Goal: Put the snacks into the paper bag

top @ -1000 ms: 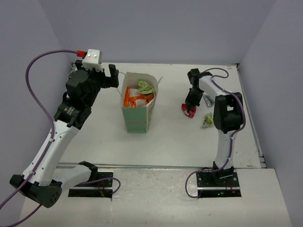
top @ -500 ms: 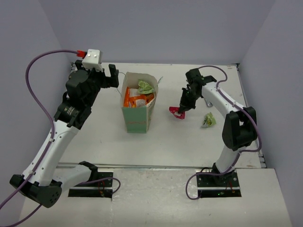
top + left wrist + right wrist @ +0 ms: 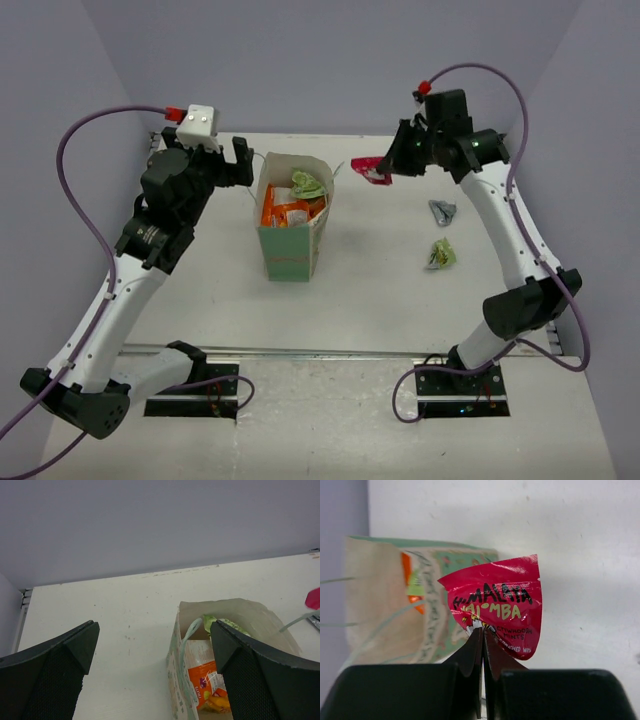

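The mint-green paper bag (image 3: 288, 255) stands upright mid-table, open, holding orange pouches (image 3: 285, 213) and a green packet (image 3: 310, 184). My right gripper (image 3: 385, 167) is shut on the red-pink packet (image 3: 367, 168), held in the air just right of the bag's far rim. In the right wrist view the packet (image 3: 500, 607) hangs from the closed fingertips (image 3: 482, 630) with the bag (image 3: 385, 600) behind it. A grey packet (image 3: 441, 210) and a green packet (image 3: 440, 254) lie on the table at the right. My left gripper (image 3: 152, 645) is open and empty in the air to the left of the bag.
Grey walls enclose the table on three sides. The table's right edge (image 3: 535, 260) runs near the two loose packets. The arm bases (image 3: 200, 385) sit at the near edge.
My right gripper has lifted the red-pink packet off the table and carried it up and toward the far side, then left toward the bag. The left arm has not moved.
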`<state>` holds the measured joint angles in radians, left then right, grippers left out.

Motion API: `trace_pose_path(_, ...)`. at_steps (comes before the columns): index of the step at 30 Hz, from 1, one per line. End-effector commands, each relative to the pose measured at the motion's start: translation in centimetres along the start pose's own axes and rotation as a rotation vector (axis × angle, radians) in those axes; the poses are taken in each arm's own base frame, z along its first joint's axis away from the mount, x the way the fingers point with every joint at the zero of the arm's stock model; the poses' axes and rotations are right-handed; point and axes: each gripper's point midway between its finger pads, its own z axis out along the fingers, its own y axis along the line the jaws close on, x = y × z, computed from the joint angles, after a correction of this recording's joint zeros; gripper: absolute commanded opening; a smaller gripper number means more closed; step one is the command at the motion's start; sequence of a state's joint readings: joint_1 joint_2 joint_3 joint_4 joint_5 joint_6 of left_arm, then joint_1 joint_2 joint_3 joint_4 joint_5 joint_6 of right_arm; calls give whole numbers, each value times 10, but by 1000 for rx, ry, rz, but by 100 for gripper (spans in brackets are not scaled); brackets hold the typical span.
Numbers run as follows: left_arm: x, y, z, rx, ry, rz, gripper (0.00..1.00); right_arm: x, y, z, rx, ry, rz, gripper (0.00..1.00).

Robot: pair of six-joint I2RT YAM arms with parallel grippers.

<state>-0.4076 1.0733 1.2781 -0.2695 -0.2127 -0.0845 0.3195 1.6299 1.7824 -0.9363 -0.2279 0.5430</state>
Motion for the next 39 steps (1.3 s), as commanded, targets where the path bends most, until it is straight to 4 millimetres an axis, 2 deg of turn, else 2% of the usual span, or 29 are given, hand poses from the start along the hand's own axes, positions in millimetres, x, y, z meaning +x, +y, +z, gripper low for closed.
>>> trace_pose_path(1, -14, -4, -3, 18, -48, 3, 100, -44, 49, -60, -140, -157, -83, 0)
trace_pose_path(3, -13, -4, -3, 18, -45, 3, 100, -57, 71, -74, -211, -191, -96, 0)
trace_pose_path(4, -13, -4, -4, 18, -46, 3, 100, -69, 88, -94, -265, -246, -118, 0)
trace_pose_path(6, -13, -5, -5, 21, -46, 1, 100, -84, 115, -114, -375, -314, -163, 0)
trace_pose_path(9, -13, -6, -5, 24, -45, -1, 100, -83, 170, -158, -628, -374, -277, 0)
trace_pose_path(12, -14, -8, -5, 32, -46, -1, 100, -82, 189, -171, -714, -390, -294, 0)
trace_pose_path(16, -13, -11, -4, 41, -41, -3, 100, -70, 197, -158, -764, -302, -289, 0)
trace_pose_path(17, -13, -12, -5, 44, -41, -1, 100, -68, 194, -153, -742, -289, -275, 2)
trace_pose_path(18, -14, -12, -5, 43, -41, 0, 100, -65, 185, -139, -701, -265, -247, 19)
trace_pose_path(19, -13, -11, -5, 40, -40, 0, 100, -61, 178, -139, -671, -271, -233, 37)
trace_pose_path(20, -14, -11, -6, 38, -41, 2, 100, -62, 162, -127, -584, -282, -190, 71)
trace_pose_path(21, -14, -11, -6, 37, -41, 2, 100, -49, 137, -96, -495, -227, -139, 78)
trace_pose_path(23, -13, -10, -7, 33, -40, 2, 100, -34, 106, -81, -380, -189, -46, 82)
trace_pose_path(24, -13, -10, -7, 33, -40, 2, 100, -14, 80, -54, -310, -118, 7, 83)
trace_pose_path(25, -12, -10, -7, 32, -37, 3, 100, -5, 69, -46, -272, -93, 63, 84)
trace_pose_path(26, -12, -10, -7, 33, -37, 1, 100, 1, 60, -48, -249, -104, 86, 84)
trace_pose_path(27, -11, -10, -7, 33, -35, 0, 100, 18, 38, -29, -179, -80, 123, 85)
trace_pose_path(29, -10, -11, -6, 36, -34, -1, 100, 25, 22, -22, -126, -99, 191, 86)
trace_pose_path(30, -10, -11, -5, 38, -32, -2, 100, 32, 4, -14, -64, -105, 217, 86)
trace_pose_path(31, -11, -12, -5, 40, -35, -3, 100, 35, -2, -9, -40, -102, 234, 86)
trace_pose_path(33, -10, -13, -5, 44, -32, -2, 100, 46, -18, 9, 26, -57, 287, 96)
trace_pose_path(34, -9, -14, -4, 45, -30, -2, 100, 51, -21, 16, 37, -27, 299, 98)
trace_pose_path(35, -9, -15, -4, 49, -30, -2, 100, 58, -26, 23, 60, 11, 306, 99)
trace_pose_path(36, -10, -15, -5, 49, -32, -2, 100, 65, -32, 39, 86, 63, 310, 99)
trace_pose_path(38, -9, -16, -5, 50, -30, 0, 100, 74, -39, 55, 113, 125, 299, 99)
trace_pose_path(39, -9, -16, -5, 52, -29, 0, 100, 79, -46, 71, 138, 158, 299, 99)
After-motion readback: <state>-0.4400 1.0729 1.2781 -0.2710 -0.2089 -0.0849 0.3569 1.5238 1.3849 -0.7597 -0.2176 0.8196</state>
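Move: The right hand, shut on the red packet, has the paper bag's mouth about 17 cm to its left, 2 cm nearer the base and some 5 cm below. On the table, about 27 cm below this hand, the green packet lies 4 cm back and 16 cm to the right, and the grey packet 6 cm ahead and 18 cm to the right. From the idle left hand the bag mouth is 10 cm right, 1 cm ahead and 17 cm below. The right hand, still pinching the red packet, swings fast up by about 23 cm and some 7 cm left, the side the bag lies on, tipping its fingers upward and turning them counter-clockwise; near the top the fingers snap wide open and let go of the packet. It then sinks some 30 cm with open fingers, drifting back to the right and tipping down about 45 degrees, to end lower than it began, short of the bag on its right side and above the packet. ##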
